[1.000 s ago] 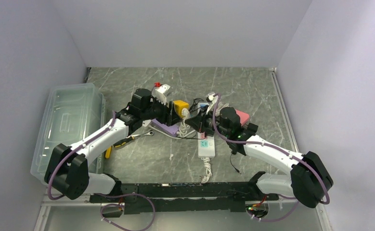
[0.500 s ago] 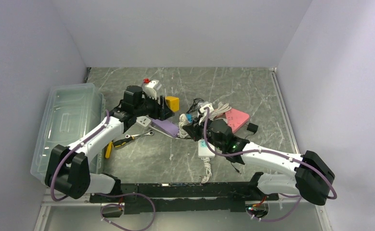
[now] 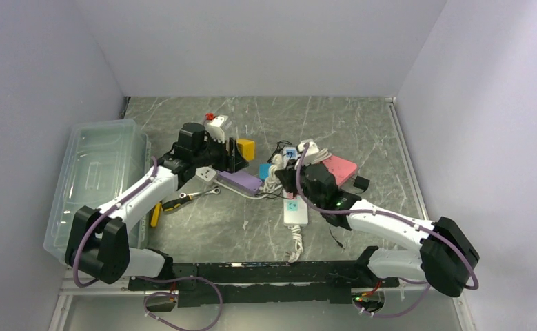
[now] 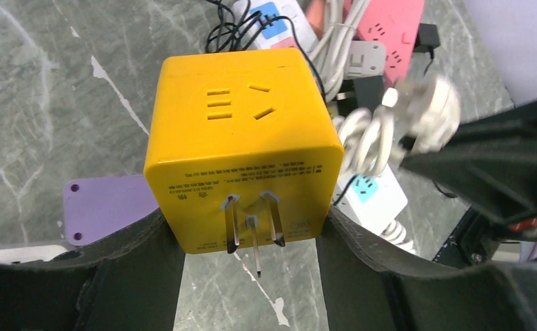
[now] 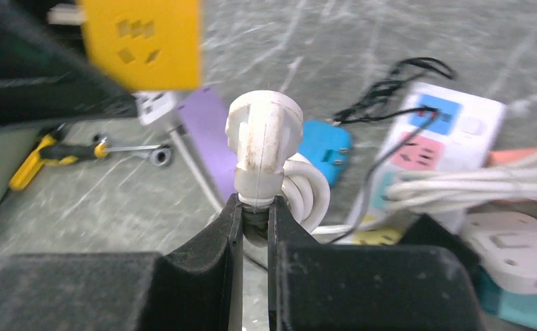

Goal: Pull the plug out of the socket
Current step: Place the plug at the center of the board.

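Observation:
The socket is a yellow cube (image 4: 241, 148) (image 3: 246, 148), held above the table with my left gripper (image 4: 248, 231) (image 3: 235, 157) shut on its two sides. Its own three prongs point toward the wrist camera. The white round plug (image 5: 263, 145) (image 4: 427, 110) is out of the cube and a short gap apart from it. My right gripper (image 5: 255, 210) (image 3: 284, 176) is shut on the plug's neck, just below its head. The plug's coiled white cable (image 5: 307, 193) hangs behind the fingers. The cube's slotted face (image 5: 141, 41) faces the plug in the right wrist view.
A clear plastic bin (image 3: 100, 179) stands at the left. Under and between the arms lie a purple strip (image 3: 238, 181), a white power strip (image 3: 295, 209), a pink strip (image 3: 341, 169), a blue adapter (image 3: 264, 170), black cords, a wrench (image 3: 200, 195) and yellow-handled pliers (image 3: 156, 214).
A second ago both grippers met at the middle with plug and cube together. The left arm has drawn back left with the cube; the right arm has pulled away with the plug.

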Action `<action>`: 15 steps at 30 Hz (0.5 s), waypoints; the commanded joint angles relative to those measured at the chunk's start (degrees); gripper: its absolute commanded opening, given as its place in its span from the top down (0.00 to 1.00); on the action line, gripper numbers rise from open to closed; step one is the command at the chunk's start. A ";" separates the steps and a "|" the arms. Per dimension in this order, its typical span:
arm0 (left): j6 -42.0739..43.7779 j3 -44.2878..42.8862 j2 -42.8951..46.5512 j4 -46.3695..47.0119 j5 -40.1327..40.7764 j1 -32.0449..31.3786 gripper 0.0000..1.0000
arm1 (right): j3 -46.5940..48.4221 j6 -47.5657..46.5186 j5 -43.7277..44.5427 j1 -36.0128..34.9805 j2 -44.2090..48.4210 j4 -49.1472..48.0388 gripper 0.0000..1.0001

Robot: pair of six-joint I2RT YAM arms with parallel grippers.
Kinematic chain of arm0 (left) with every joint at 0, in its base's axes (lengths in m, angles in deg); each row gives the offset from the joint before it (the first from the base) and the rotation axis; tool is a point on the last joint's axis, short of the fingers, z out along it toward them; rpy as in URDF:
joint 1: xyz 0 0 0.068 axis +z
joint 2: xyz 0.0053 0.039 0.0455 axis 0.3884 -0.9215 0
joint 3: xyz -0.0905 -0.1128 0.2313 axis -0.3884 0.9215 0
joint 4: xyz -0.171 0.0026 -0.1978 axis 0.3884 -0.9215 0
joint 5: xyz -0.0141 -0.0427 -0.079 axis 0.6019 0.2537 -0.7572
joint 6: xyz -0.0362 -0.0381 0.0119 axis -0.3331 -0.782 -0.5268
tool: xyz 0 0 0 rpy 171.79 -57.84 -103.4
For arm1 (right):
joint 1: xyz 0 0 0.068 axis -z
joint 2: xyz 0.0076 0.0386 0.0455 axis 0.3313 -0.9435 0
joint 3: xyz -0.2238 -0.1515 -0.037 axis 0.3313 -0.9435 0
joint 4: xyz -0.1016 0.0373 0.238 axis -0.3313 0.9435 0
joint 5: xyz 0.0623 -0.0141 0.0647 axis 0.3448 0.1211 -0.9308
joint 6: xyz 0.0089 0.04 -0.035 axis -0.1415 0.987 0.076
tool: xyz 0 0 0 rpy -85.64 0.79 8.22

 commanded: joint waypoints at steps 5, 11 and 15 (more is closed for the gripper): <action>4.16 -8.90 -8.42 -4.22 4.27 -0.05 1.00 | 3.81 10.60 -3.80 12.77 -2.80 6.28 0.90; 5.05 -16.63 -18.78 -7.85 4.39 -0.05 1.00 | 2.01 10.07 -4.34 14.89 -4.26 4.70 0.43; 6.78 -23.54 -26.79 -11.70 6.31 0.11 1.00 | 0.25 9.29 -2.57 15.44 -3.29 3.05 0.24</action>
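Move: Ahead of the left hand, which already holds the yellow plug some 16 cm above the table, lies the open tabletop it is bound for, about 12 cm forward and 2 cm right. The purple strip is 4 cm ahead, the blue adapter 8 cm ahead and 7 cm right. The right hand still pinches the white plug; the long power strip's middle lies roughly 7 cm ahead, 4 cm right and 16 cm below, the blue adapter 12 cm ahead and 5 cm left. Carrying the yellow plug down and forward, about 6 cm each, the left hand tips a little further down and keeps its grip, coming over the purple strip towards the open table beyond. Meanwhile the right hand swings away to the right and forward, some 8 cm in all and 4 cm down, turning clockwise and tipping down, then opens wide over the power strip and lets go of the white plug. ##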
